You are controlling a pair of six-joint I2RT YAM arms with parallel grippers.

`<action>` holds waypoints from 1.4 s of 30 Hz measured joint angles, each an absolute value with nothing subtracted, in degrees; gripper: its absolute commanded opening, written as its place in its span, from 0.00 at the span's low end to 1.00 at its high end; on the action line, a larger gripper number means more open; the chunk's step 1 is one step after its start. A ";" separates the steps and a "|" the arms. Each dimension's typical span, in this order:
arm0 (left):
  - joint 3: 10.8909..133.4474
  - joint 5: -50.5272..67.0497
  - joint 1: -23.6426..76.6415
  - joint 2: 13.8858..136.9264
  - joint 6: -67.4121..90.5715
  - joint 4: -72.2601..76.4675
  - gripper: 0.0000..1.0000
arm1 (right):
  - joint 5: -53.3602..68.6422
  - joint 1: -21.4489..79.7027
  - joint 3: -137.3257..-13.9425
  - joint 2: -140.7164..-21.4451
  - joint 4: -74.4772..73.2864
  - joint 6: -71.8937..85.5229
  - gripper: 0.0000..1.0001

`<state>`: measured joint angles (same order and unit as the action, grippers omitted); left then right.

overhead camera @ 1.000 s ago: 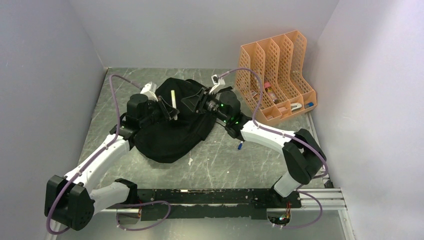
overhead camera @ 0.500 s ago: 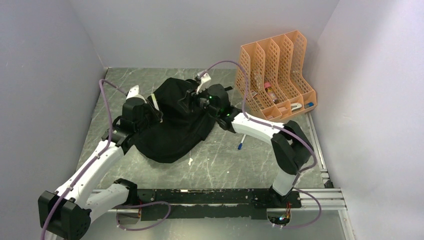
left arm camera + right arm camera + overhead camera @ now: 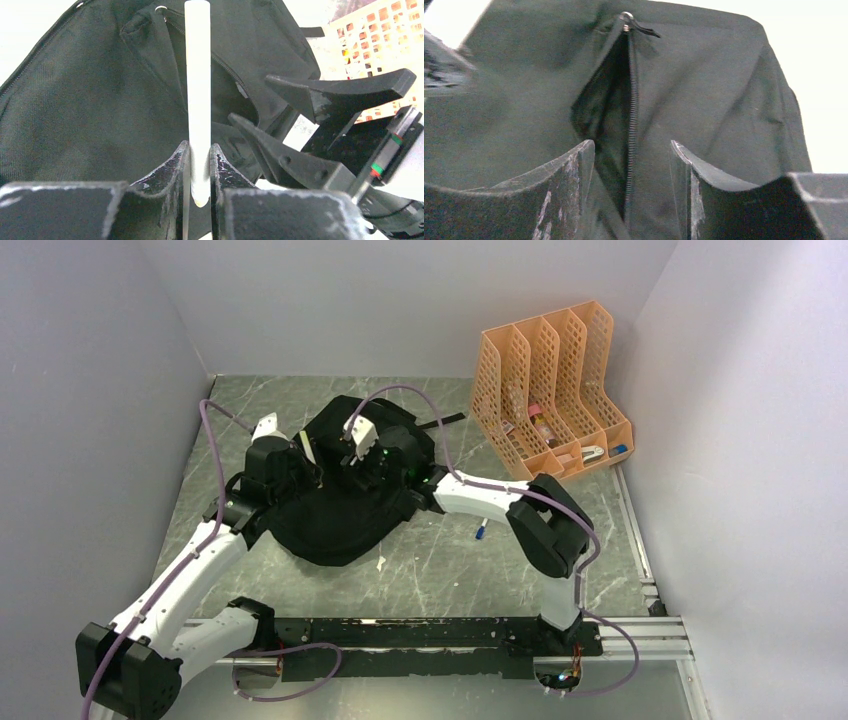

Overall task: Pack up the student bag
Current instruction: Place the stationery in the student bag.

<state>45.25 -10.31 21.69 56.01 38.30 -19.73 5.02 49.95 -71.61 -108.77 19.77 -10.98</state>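
The black student bag (image 3: 340,505) lies floppy in the middle of the table. It fills the left wrist view (image 3: 85,90) and the right wrist view (image 3: 704,100), where its zipped pocket gapes open along the zipper (image 3: 630,115). My left gripper (image 3: 199,152) is shut on a white pen (image 3: 197,75), held upright-looking over the bag's left side; the pen shows in the top view (image 3: 307,448). My right gripper (image 3: 631,150) is open just above the pocket opening, its jaws either side of the zipper line. In the top view it is over the bag's middle (image 3: 358,465).
An orange mesh file organiser (image 3: 550,390) with small items stands at the back right. A blue-tipped pen (image 3: 481,531) lies on the table right of the bag. A small white bit (image 3: 381,561) lies in front of the bag. Grey walls close in three sides.
My right gripper has come down over the bag's middle, above the pocket. My left gripper with the white pen shifted left and then held still.
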 measured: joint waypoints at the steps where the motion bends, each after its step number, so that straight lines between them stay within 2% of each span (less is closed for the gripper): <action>1: 45.25 -10.31 21.69 55.92 38.30 -19.75 0.05 | 3.97 49.95 -72.03 -109.19 19.51 -11.94 0.56; 6: 45.25 -10.31 21.69 55.70 38.30 -19.77 0.05 | -1.85 50.11 -73.52 -110.85 18.92 -15.66 0.46; 12: 45.25 -10.28 21.67 55.70 38.30 -19.79 0.05 | -4.99 50.41 -75.22 -112.79 18.57 -17.65 0.25; 14: 45.25 -10.24 21.67 55.70 38.30 -19.79 0.05 | -5.28 50.57 -75.22 -112.79 18.59 -17.76 0.18; 17: 45.25 -9.80 21.58 55.72 38.30 -19.77 0.05 | -5.48 50.63 -75.24 -112.79 18.59 -17.41 0.00; 42: 41.78 7.94 21.54 65.49 40.80 -9.78 0.05 | -3.55 49.28 -75.35 -110.13 20.21 -6.17 0.00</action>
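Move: The zipper edge of the student bag's opening is about 3 cm ahead of the open right hand, 1 cm to its right and 2 cm lower; the zip end lies roughly 7 cm ahead and 6 cm left of that hand, 3 cm below. From the left hand, which already holds the white pen, the bag opening is about 4 cm ahead, 6 cm to the right and 7 cm below, with the zip end some 10 cm straight ahead and 6 cm below. The right hand slides about 3 cm forward and slightly down onto the bag's zipper edge, shuts its fingers to pinch it, then raises the pinched edge by some 3 cm while keeping its hold. The left hand waits with the white pen until the edge is caught, then carries it about 6 cm to the right and 4 cm down towards the opening, turning some 15 degrees clockwise and tipping slightly downward, fingers still shut on the pen. ##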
